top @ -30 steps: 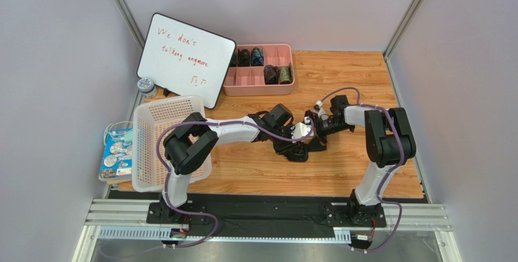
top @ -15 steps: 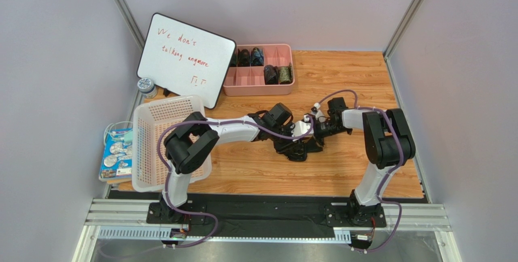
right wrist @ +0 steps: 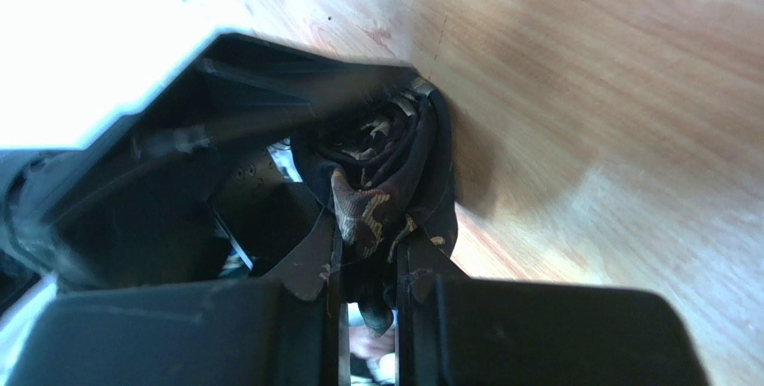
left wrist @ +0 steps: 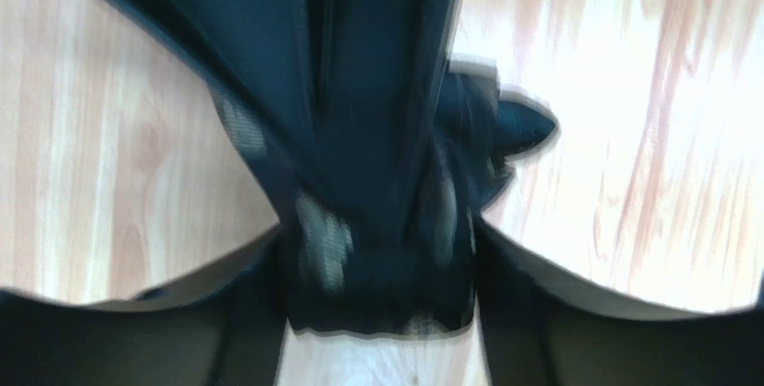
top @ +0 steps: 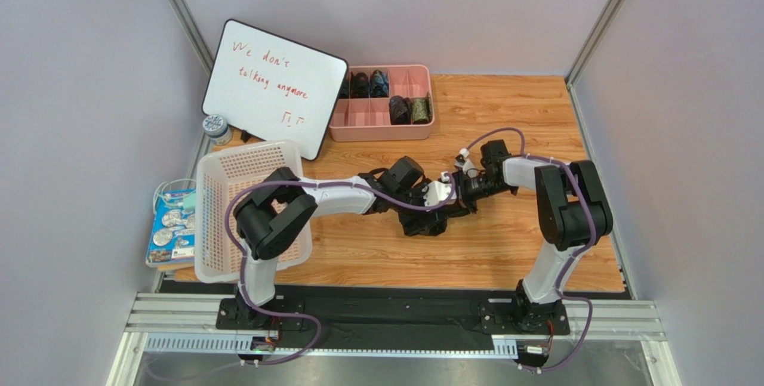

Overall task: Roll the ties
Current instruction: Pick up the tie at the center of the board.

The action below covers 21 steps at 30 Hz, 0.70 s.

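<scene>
A dark tie (top: 417,223) with olive patches lies bunched on the wooden table at mid-table, between both grippers. In the left wrist view the tie (left wrist: 372,180) runs up from a folded bundle wedged between my left gripper's (left wrist: 381,314) fingers; the view is blurred. My left gripper (top: 430,213) is shut on that bundle. In the right wrist view my right gripper (right wrist: 368,265) is shut on a curled end of the tie (right wrist: 381,185), close against the left gripper's black body (right wrist: 215,135). My right gripper (top: 459,198) meets the left from the right.
A pink divided tray (top: 429,122) at the back holds several rolled ties, such as one dark roll (top: 399,109). A whiteboard (top: 273,86) leans at back left. A white basket (top: 235,216) stands at the left, with a blue packet (top: 175,225) and a small tin (top: 215,125) beside it.
Both grippers have shifted a little left and toward the back together, carrying the bunched tie with them. The right wrist has drawn closer to the left gripper.
</scene>
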Motion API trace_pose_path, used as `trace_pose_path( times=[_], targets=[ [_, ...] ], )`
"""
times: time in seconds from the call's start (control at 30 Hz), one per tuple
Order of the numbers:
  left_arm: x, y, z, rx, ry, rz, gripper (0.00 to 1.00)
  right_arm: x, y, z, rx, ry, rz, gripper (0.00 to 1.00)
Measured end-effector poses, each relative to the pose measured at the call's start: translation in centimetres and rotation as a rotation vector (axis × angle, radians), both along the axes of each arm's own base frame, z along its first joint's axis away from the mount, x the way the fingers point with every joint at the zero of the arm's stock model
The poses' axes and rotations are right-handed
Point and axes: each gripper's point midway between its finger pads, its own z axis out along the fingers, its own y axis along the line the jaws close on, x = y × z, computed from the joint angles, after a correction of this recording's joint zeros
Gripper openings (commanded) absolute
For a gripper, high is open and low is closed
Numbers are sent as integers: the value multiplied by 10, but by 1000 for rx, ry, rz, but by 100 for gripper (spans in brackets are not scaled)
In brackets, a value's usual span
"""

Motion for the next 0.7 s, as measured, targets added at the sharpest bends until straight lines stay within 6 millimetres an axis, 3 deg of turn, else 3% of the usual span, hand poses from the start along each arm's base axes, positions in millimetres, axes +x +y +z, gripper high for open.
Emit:
trace_pose_path(
  times=[0.2, 0.27, 0.4, 0.57, 0.67, 0.7],
  targets=[
    [-8, 49, 15, -28, 17, 80, 100, 3, -5, 4, -40, -89, 33, 0],
    [-3, 60, 36, -75, -32, 98, 100, 6, -6, 7, -44, -119, 45, 0],
    [-1, 60, 85, -189, -170, 65, 100, 13, -5, 22, -39, -186, 63, 0],
    [4, 68, 126, -253, -276, 73, 100, 50, -6, 71, -74, -355, 57, 0],
    [14, 85, 137, -225, -280, 140, 99, 91, -9, 111, -139, -503, 23, 0],
    [20, 93, 142, -211, -280, 175, 100, 113, -12, 134, -179, -585, -3, 0]
  ],
)
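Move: The rolled tie is already pinched at the right fingertips, its middle about 3 cm to that hand's left, 1 cm back and 2 cm lower. It still sits between the opening left fingers, about 1 cm to the left of that hand's point. From the right hand the pink box lies some 27 cm ahead and 14 cm left, the rolled ties in its near compartments 24 cm ahead and 7 cm left. The white basket is about 45 cm left of the left hand, level with it. The rolled tie stays pinched in the right fingers, which barely stir at first, then swing up and forward ever faster, some 13 cm up and 11 cm out towards the pink box, rolling about 35 degrees with the forward side rising. Meanwhile the left fingers open wide, back off leftward from the tie, then rise about 14 cm. ##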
